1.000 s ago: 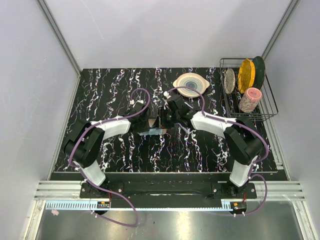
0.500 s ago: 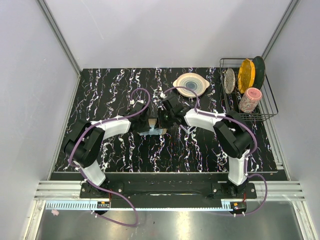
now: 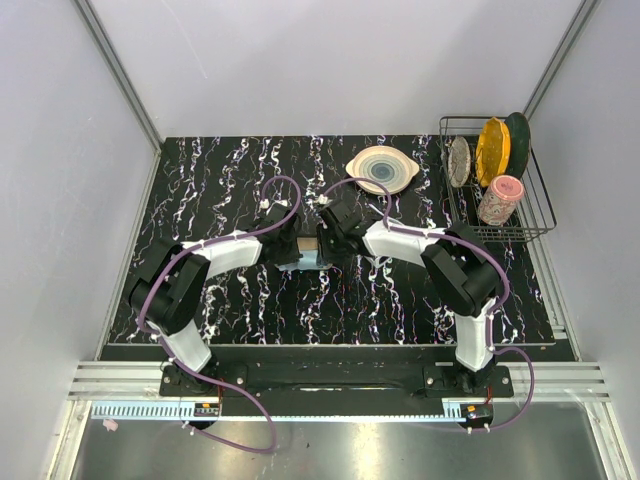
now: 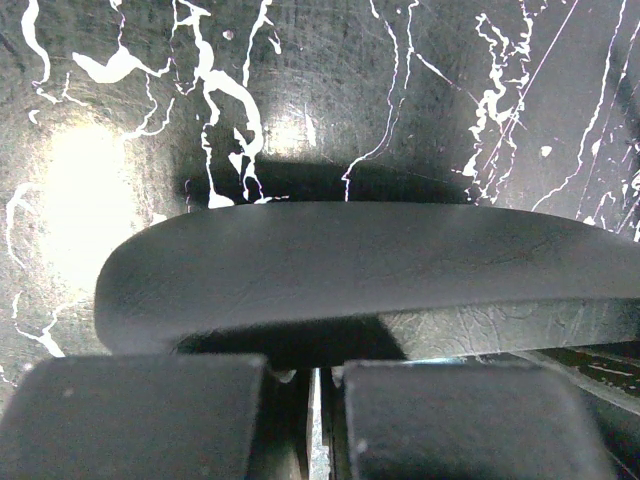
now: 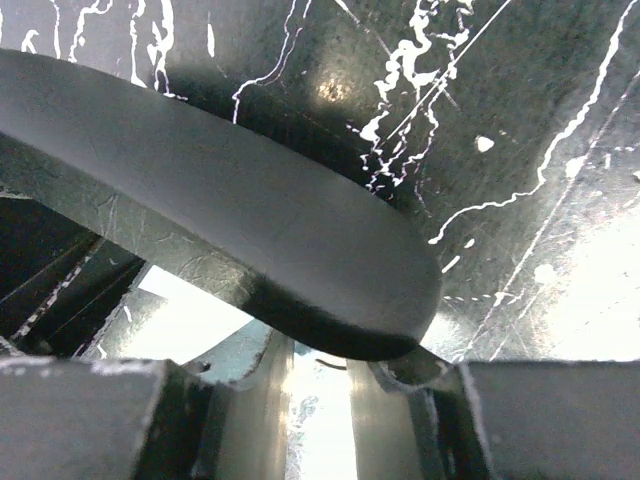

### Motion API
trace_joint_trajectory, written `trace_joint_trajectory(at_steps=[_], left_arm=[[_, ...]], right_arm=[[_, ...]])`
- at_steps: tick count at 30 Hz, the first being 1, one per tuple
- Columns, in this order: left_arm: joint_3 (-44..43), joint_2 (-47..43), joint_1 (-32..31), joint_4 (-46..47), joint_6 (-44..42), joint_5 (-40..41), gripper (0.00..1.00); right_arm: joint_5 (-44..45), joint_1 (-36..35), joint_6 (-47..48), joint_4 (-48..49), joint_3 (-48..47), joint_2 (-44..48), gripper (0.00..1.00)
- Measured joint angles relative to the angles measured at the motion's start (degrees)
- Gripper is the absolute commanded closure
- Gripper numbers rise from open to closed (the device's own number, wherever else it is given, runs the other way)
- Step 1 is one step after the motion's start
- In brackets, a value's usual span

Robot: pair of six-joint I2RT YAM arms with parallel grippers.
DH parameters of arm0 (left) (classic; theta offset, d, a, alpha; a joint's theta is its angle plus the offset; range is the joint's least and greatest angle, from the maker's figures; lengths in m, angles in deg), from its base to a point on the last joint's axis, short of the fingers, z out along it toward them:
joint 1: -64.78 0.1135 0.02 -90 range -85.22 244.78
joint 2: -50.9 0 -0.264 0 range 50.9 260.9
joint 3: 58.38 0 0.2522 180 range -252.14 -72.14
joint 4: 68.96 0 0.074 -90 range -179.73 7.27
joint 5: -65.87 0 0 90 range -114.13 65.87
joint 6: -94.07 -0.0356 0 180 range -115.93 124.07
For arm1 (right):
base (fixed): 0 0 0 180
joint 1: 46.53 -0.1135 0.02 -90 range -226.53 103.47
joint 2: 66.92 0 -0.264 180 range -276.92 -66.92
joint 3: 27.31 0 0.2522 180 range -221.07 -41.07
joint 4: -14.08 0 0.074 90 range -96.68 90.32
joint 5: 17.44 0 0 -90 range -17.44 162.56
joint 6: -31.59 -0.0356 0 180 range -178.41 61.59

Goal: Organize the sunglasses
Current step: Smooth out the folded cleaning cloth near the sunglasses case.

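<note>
The black case (image 3: pixel 306 243) lies mid-table between both grippers, a strip of tan lining showing. In the left wrist view its lid (image 4: pixel 350 260) arches across the frame, and my left gripper (image 4: pixel 320 375) is shut below it on a thin pale edge of the case. My left gripper (image 3: pixel 290 247) meets the case from the left, my right gripper (image 3: pixel 326 242) from the right. My right gripper (image 5: pixel 320 372) stands open under the lid's rounded end (image 5: pixel 300 260). A light blue cloth (image 5: pixel 190 322) shows bright beneath. I cannot make out the sunglasses; they are hidden.
A striped plate (image 3: pixel 382 168) sits at the back of the table. At the right stands a wire dish rack (image 3: pixel 540 215) holding upright plates and a pink cup (image 3: pixel 500 198). The blue cloth (image 3: pixel 312 262) peeks out just in front of the case.
My right gripper has come down, up against the case, and its jaws narrowed then widened a little. More of the cloth and case shows from above. The left arm has held still.
</note>
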Motion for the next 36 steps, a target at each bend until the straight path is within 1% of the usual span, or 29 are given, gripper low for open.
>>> trace_joint_trajectory(at_steps=[11, 15, 19, 27, 32, 36], left_arm=[[0.0, 0.0, 0.0, -0.02, 0.0, 0.02, 1.0], [0.0, 0.0, 0.0, -0.02, 0.02, 0.02, 1.0], [0.0, 0.0, 0.0, -0.04, 0.0, 0.02, 1.0], [-0.02, 0.0, 0.0, -0.04, 0.0, 0.02, 1.0], [-0.02, 0.0, 0.0, -0.04, 0.0, 0.02, 1.0], [-0.02, 0.0, 0.0, -0.02, 0.0, 0.02, 1.0]], right_arm=[[6.34, -0.59, 2.67, -0.85, 0.0, 1.33, 0.69], [7.52, -0.59, 2.91, -1.53, 0.0, 3.1, 0.69], [6.73, -0.59, 2.91, -1.29, -0.02, 4.26, 0.71], [1.6, -0.66, 3.13, -1.22, -0.02, 4.0, 0.85], [-0.31, -0.72, 3.5, -1.27, 0.0, 3.34, 0.89], [-0.63, -0.74, 4.02, -1.33, 0.81, 2.62, 0.9]])
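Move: The cloth's middle lies about 4 cm left of the right hand, 1 cm ahead and 1 cm below, over the near half of the open sunglasses case, whose middle is some 4 cm left and 3 cm ahead. The sunglasses lie about 11 cm right of this hand and 4 cm ahead. From the nearly shut left hand, the cloth's middle is roughly 4 cm to the right, 1 cm ahead and 1 cm below. Right fingers edge forward-right, lift some 3 cm, then draw back and down over the cloth, closing; left stays. ##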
